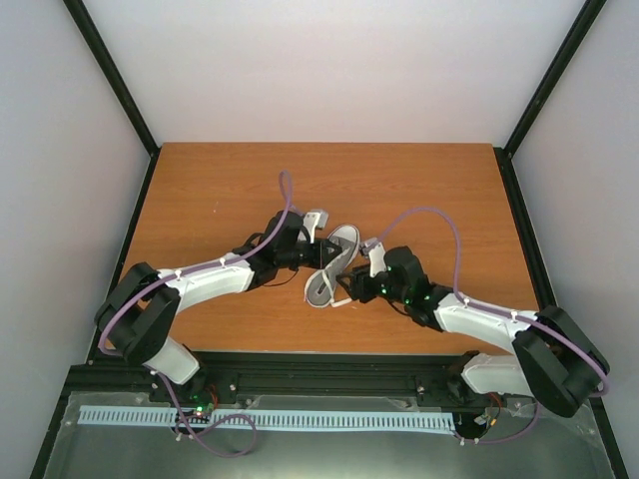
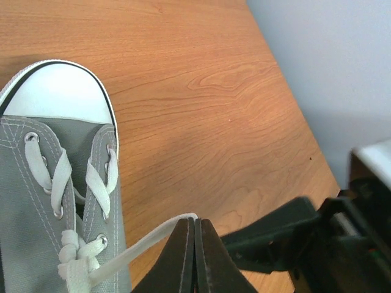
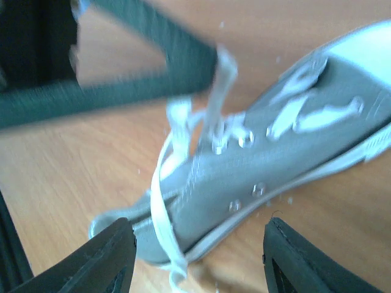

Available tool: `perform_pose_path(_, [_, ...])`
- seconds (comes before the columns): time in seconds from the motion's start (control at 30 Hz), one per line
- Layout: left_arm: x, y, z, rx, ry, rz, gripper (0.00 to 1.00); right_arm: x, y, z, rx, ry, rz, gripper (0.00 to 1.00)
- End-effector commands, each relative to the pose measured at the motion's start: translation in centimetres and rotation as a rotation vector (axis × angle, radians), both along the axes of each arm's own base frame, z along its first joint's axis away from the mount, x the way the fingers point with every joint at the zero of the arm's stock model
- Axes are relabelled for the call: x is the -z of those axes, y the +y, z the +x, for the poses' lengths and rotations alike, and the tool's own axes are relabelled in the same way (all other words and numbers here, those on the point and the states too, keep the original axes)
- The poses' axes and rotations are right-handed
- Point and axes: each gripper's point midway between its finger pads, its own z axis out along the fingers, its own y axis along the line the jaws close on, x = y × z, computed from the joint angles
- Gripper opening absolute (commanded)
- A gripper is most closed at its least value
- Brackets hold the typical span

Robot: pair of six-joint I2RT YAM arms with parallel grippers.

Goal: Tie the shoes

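The shoe [image 1: 336, 261] is a small grey sneaker with a white toe cap, lying in the middle of the table between both arms. In the left wrist view its toe [image 2: 58, 91] points away and a knot sits at the laces. My left gripper [image 2: 195, 221] is shut on the end of one white lace [image 2: 143, 241], which runs taut from the knot to the jaws. My right gripper [image 3: 198, 243] is open at the shoe's heel side [image 3: 244, 183], with a loose lace loop [image 3: 160, 201] hanging between its fingers. The right wrist view is blurred.
The wooden table [image 1: 220, 190] is bordered by black frame posts and white walls. In the right wrist view the left arm's dark fingers [image 3: 153, 55] cross above the shoe. A black rail runs along the near edge [image 1: 319, 374].
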Motion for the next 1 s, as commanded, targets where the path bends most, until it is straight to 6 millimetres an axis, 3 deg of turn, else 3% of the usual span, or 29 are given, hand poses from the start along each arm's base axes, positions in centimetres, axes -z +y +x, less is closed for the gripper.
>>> perform_pose_path(0.0, [-1.2, 0.1, 0.3, -0.005, -0.037, -0.017, 0.01, 1.8, 0.4, -2.3, -0.028, 0.084, 0.057, 0.55])
perform_pose_path(0.13, [-1.0, 0.1, 0.2, -0.001, -0.027, -0.017, 0.01, 2.7, 2.1, -3.2, -0.083, 0.115, 0.07, 0.46])
perform_pose_path(0.3, [-0.9, 0.2, 0.0, -0.002, -0.023, -0.015, 0.01, 3.4, 3.4, -2.8, -0.111, 0.118, 0.056, 0.38])
perform_pose_path(0.7, [-0.8, 0.2, -0.1, 0.003, -0.018, -0.013, 0.01, 5.0, 4.1, -1.9, -0.124, 0.097, -0.002, 0.21])
perform_pose_path(0.83, [-0.9, 0.3, -0.1, 0.002, -0.03, -0.014, 0.01, 5.0, 3.7, -1.7, -0.092, 0.095, -0.007, 0.03])
perform_pose_path(0.97, [-1.4, 0.3, -0.7, 0.033, -0.061, -0.035, 0.01, 5.1, 1.7, -0.9, 0.01, 0.083, -0.061, 0.03])
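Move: Hanging from the knot, the free lace tail lies roughly 2 cm back, 3 cm to the left and 6 cm below the open right hand. The knot itself is some 3 cm ahead, 4 cm left and 5 cm below that hand; the shoe's middle is about 3 cm ahead, 2 cm left and 8 cm down. From the left hand, already pinching the other lace, the tail sits about 7 cm back, 2 cm left and 9 cm below. Dropping about 6 cm to the heel end of the shoe, the right hand first swings back some 4 cm, then shifts left and eases slightly forward again, its fingers tipping about 10 degrees farther down. They close from over half open to shut, pinching the hanging lace tail beside the heel. The left hand stays put above the shoe, keeping its lace pinched. ##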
